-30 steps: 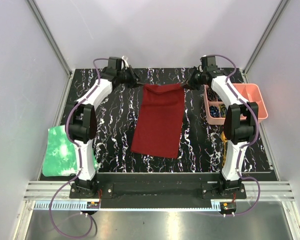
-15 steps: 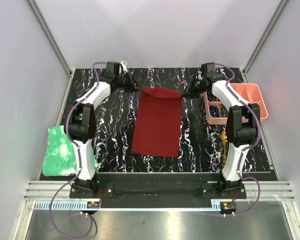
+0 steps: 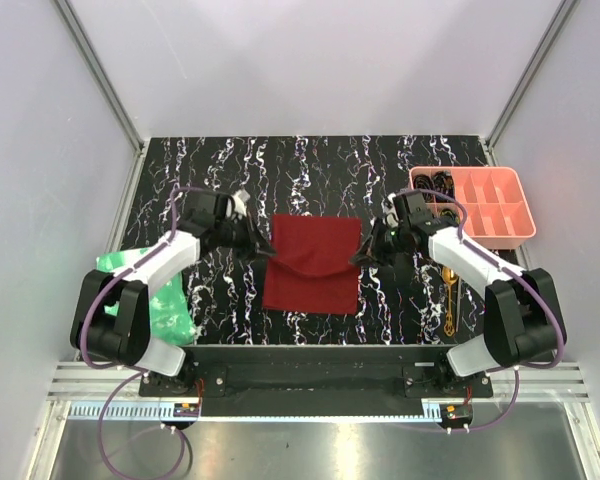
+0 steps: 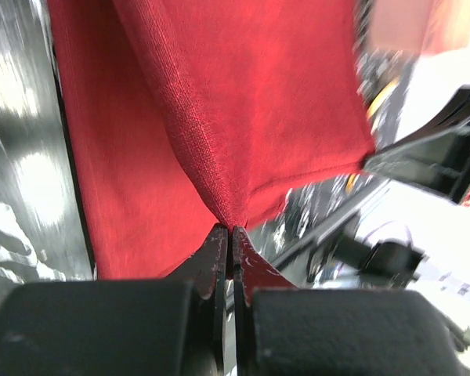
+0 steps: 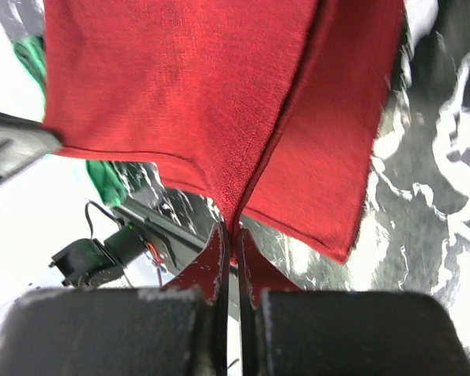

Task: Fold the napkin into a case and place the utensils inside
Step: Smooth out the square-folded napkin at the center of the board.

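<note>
The dark red napkin [image 3: 314,285] lies at the table's middle, doubled over, its upper layer sagging between two lifted corners. My left gripper [image 3: 267,252] is shut on the left corner, and the left wrist view shows the napkin [image 4: 219,94] pinched at the left gripper's tips [image 4: 231,231]. My right gripper [image 3: 358,255] is shut on the right corner; in the right wrist view the napkin [image 5: 204,86] runs into the right gripper's tips [image 5: 229,233]. Gold utensils [image 3: 450,300] lie on the table right of the napkin, beside the right arm. No narrow case shape shows.
A pink compartment tray [image 3: 520,222] with dark items stands at the back right. A bright green crinkled sheet [image 3: 130,285] lies at the left edge, partly under the left arm. The table top is black with white marbling [image 3: 310,170].
Both grippers have carried the napkin's far edge from the back of the table toward the near side, folding it over itself. The cloth's outline is now about half as long.
</note>
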Robot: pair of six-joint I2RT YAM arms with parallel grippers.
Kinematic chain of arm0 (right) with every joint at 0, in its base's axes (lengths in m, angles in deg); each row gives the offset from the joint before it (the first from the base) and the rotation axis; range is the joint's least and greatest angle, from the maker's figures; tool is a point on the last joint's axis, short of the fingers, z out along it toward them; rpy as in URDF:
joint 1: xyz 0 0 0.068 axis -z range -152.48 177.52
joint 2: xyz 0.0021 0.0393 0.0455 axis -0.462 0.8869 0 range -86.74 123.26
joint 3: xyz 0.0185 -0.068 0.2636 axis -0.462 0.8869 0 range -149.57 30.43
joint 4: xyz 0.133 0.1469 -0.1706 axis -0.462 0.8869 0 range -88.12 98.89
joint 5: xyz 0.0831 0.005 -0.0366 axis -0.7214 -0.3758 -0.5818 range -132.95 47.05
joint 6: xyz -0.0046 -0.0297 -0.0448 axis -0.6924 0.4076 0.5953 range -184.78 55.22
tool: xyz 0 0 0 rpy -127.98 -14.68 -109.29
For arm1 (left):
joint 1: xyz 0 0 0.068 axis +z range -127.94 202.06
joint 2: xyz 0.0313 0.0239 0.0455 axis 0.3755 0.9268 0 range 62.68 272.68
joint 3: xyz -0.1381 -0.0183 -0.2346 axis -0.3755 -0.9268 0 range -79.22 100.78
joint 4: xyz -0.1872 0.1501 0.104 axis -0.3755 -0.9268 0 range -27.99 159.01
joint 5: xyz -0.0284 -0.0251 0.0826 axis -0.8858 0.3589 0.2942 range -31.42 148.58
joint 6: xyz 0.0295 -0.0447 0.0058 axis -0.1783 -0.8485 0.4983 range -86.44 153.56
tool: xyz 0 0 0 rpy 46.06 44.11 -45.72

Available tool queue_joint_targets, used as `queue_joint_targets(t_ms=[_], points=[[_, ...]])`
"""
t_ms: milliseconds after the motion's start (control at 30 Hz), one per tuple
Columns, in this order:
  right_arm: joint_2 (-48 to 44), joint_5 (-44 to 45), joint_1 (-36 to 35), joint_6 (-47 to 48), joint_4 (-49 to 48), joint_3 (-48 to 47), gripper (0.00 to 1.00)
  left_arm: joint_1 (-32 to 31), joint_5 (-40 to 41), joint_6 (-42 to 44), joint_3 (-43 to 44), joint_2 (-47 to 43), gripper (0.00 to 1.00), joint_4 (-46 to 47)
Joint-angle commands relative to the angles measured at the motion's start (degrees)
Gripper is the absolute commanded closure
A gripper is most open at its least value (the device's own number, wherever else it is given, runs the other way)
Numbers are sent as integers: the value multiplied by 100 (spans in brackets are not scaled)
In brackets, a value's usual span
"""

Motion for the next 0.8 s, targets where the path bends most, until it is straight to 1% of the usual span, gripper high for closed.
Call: queue_joint_targets(t_ms=[0,100,200,433,767], points=[[-364,-103,-44,-315,-549,665,100,-421,-68,-199,-847,-347,100,358],[-400,-94,-52,-359,-602,894,100,-563,116,-287,-1165,-567,100,472],[-522,-59,-44,-360,-611,1000,100,-572,169,-296,-1315,-733,100,464],[-778,-50,-44,-395,-619,1430,100,-572,257,-94,-1403,-875,100,157],[-1041,-41,-44,-474,-672,1896,100,-572,486,20,-1807,-1156,100,-90]])
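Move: Both grippers already hold a near corner of the napkin's raised top layer. The near left corner of the lower layers lies about 12 cm back from the left hand, 2 cm left and 10 cm below; the napkin's middle is about 9 cm right and 2 cm back. For the right hand the near right corner is some 11 cm straight back and 9 cm below; the spoon lies about 22 cm right and 8 cm back. Keep both grippers shut on the top layer's corners and draw its held edge back and down together towards the lower layers' near edge: left about 9 cm back and 6 cm down, right slightly less. Sink quickly at first, check with a slight rise, then ease on back and down, tipping both hands some 10 degrees downward. ##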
